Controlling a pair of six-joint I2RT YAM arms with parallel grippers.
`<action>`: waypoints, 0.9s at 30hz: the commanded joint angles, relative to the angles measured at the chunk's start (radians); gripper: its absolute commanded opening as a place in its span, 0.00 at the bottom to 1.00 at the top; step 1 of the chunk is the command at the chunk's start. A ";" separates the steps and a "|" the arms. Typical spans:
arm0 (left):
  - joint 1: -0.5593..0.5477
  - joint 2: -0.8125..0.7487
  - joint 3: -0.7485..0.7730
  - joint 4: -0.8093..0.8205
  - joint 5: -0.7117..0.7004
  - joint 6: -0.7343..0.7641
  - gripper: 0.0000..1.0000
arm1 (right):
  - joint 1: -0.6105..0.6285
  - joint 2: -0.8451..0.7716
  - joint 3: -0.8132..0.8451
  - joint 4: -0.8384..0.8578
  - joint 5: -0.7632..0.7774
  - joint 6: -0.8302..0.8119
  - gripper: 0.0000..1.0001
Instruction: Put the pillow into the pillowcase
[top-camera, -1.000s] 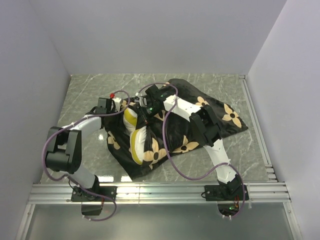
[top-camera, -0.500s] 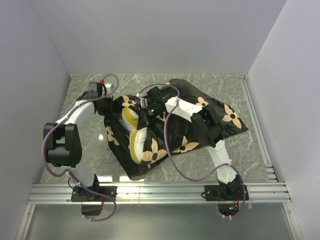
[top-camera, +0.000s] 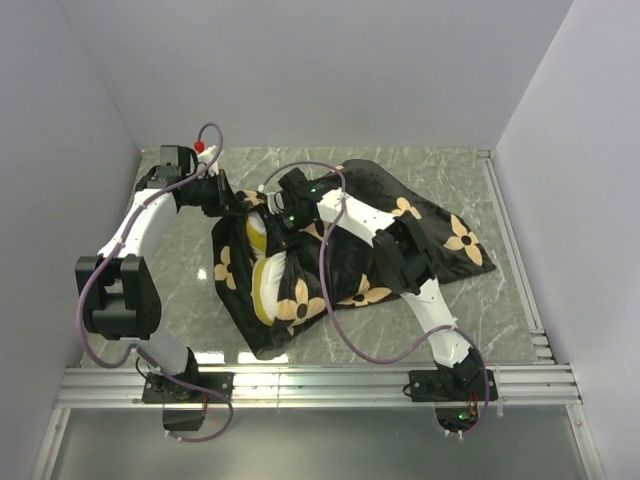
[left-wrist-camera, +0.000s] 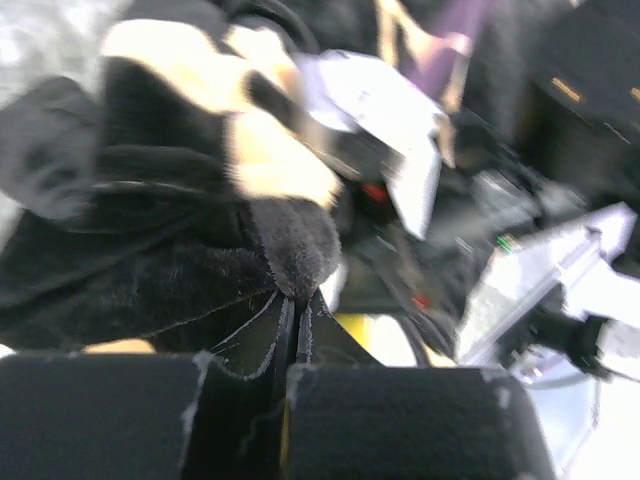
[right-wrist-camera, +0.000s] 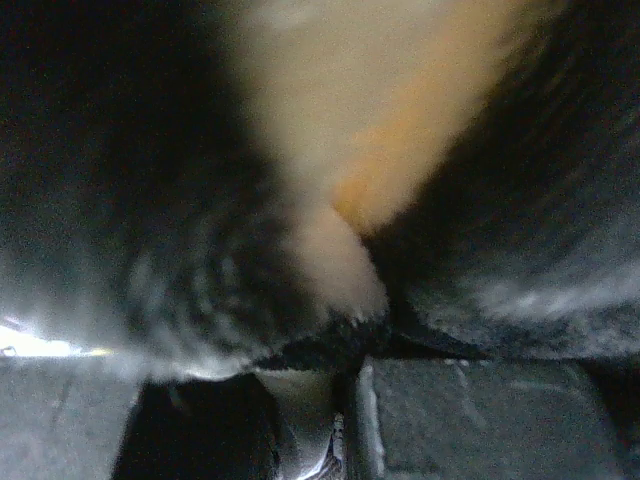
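Observation:
The black pillowcase (top-camera: 380, 250) with tan flowers lies bunched across the middle of the table. At its open left end the white pillow (top-camera: 262, 285) with its yellow band shows, partly inside. My left gripper (top-camera: 235, 203) is at the far left corner of that opening, shut on a fold of the black pillowcase (left-wrist-camera: 150, 250); the left wrist view shows the left gripper (left-wrist-camera: 297, 320) pinching it, with a bit of yellow pillow (left-wrist-camera: 385, 340) behind. My right gripper (top-camera: 283, 218) sits on top near the opening, and in its wrist view the right gripper (right-wrist-camera: 345, 365) is shut on the flowered pillowcase (right-wrist-camera: 120, 200).
The grey marble table (top-camera: 180, 270) is boxed in by white walls on the left, back and right. An aluminium rail (top-camera: 320, 380) runs along the near edge. Purple cables (top-camera: 330, 300) loop over the right arm and the fabric.
My left arm rose and its gripper went from open to shut on the pillowcase edge. The right gripper and the fabric shifted slightly left.

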 joint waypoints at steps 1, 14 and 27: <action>0.010 -0.124 0.003 0.085 0.179 -0.010 0.00 | 0.024 0.123 0.069 -0.154 0.079 0.007 0.00; -0.026 -0.212 -0.296 -0.034 0.166 -0.013 0.00 | -0.174 -0.108 -0.161 0.408 -0.240 0.527 0.61; -0.061 0.113 -0.112 0.185 0.165 -0.110 0.00 | -0.108 -0.319 -0.266 -0.187 -0.105 0.044 0.69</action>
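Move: The pillow's bared part lies about 15 cm back, 5 cm right and 13 cm below the left hand, which already pinches the pillowcase's edge. From the right hand, already gripping pillowcase cloth, it is some 7 cm back, 3 cm left and 3 cm lower; the big flower patch sits 14 cm back, 5 cm right and 3 cm below that hand. Right hand releases the pillowcase, rising about 10 cm rightward; left still pinches its edge, swinging back, then down-forward. ##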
